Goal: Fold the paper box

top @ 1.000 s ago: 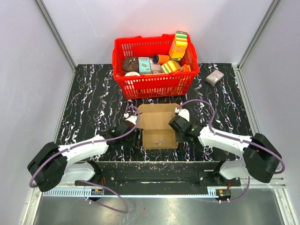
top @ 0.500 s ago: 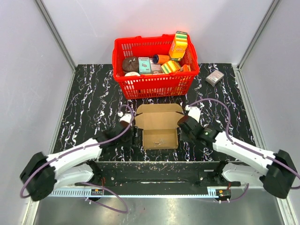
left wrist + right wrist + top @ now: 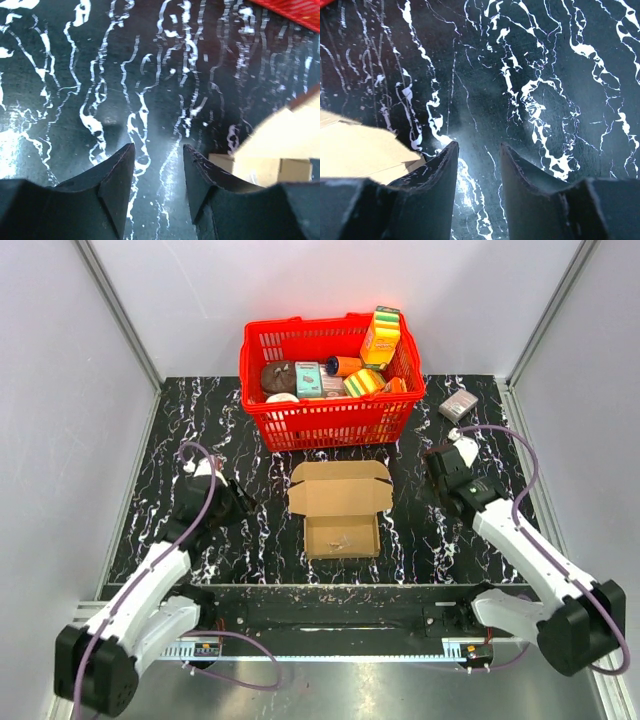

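The paper box (image 3: 340,508) is a brown cardboard carton lying open in the middle of the black marble table, its lid flap spread toward the basket. My left gripper (image 3: 243,503) hovers to its left, clear of it, jaws open and empty. From the left wrist, the box (image 3: 280,145) shows at the right edge, beside the left gripper (image 3: 158,147). My right gripper (image 3: 436,460) is off to the box's right, also open and empty. The right wrist view has the box (image 3: 355,150) at the lower left, with only marble between the right gripper's (image 3: 479,145) fingers.
A red basket (image 3: 330,418) full of colourful packages stands just behind the box. A small grey-pink box (image 3: 459,405) lies at the back right. White walls close in the table on the left, right and back.
Both arms have pulled back outward from the box's sides. The right gripper has opened and let go of the right wall. The box has stayed in place.
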Available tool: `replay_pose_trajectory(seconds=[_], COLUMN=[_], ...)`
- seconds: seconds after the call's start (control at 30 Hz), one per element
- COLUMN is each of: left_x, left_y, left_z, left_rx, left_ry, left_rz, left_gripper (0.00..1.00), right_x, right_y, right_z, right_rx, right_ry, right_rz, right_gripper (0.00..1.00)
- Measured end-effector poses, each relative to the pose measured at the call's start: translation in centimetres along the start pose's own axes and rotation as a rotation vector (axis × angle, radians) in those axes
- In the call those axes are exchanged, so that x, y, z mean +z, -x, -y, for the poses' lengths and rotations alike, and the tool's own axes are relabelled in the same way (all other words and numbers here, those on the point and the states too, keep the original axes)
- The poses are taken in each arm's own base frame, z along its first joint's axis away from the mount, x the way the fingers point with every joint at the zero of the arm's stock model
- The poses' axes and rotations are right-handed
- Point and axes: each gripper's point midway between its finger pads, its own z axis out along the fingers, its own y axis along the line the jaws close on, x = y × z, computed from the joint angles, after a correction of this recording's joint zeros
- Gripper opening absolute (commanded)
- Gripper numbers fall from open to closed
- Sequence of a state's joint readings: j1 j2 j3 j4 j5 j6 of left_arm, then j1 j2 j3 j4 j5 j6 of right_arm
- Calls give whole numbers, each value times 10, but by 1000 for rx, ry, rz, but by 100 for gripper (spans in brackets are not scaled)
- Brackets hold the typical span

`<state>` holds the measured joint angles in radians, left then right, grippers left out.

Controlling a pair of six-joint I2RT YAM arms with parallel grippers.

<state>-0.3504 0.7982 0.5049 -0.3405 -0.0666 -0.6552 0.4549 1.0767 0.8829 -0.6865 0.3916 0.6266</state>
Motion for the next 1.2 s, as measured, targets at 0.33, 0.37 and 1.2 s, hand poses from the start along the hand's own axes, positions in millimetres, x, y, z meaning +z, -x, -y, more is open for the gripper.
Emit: replay_pose_trajectory(seconds=[0.33,0.37,1.2], left_x=[42,45,80], left_y=[-7,-4,-15], left_z=[3,9,80], left_rx=[-75,-76,19], left_ry=[-38,-56,-221], left_rz=[-162,-167,-323], left_gripper=[51,51,52], right_x=[47,51,63], right_y=[-12,-13,-25], right_z=[-5,-7,-67], right_rx=[-2,1,-48], right_ry=[16,21,292], right_rz=[-154,-167,-337], right_gripper=[45,45,41])
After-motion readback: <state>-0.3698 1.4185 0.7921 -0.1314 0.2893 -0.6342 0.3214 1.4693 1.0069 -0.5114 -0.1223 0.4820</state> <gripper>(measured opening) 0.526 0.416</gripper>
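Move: Roughly 11 cm to the right of the left hand, a centimetre ahead and some 4 cm lower, is the left side flap of the box's raised lid. The right side flap is about 9 cm left of the right hand, level fore and aft, some 7 cm lower. The box bottom lies about 20 cm right of the left hand, 8 back and 9 down; the white packet is about 5 cm right of the right hand, 20 ahead and 13 down. Closing in on the raised lid from both sides, the empty, half-open grippers reach over the table. The left, after a small dip, goes forward about 6 cm and then right about 9, turning clockwise; the right sinks and reaches forward some 5 cm while swinging in to the left about 7, turning counter-clockwise with its left side rising. Both end beside the lid's side flaps, neither gripping; whether a finger touches can't be told. ##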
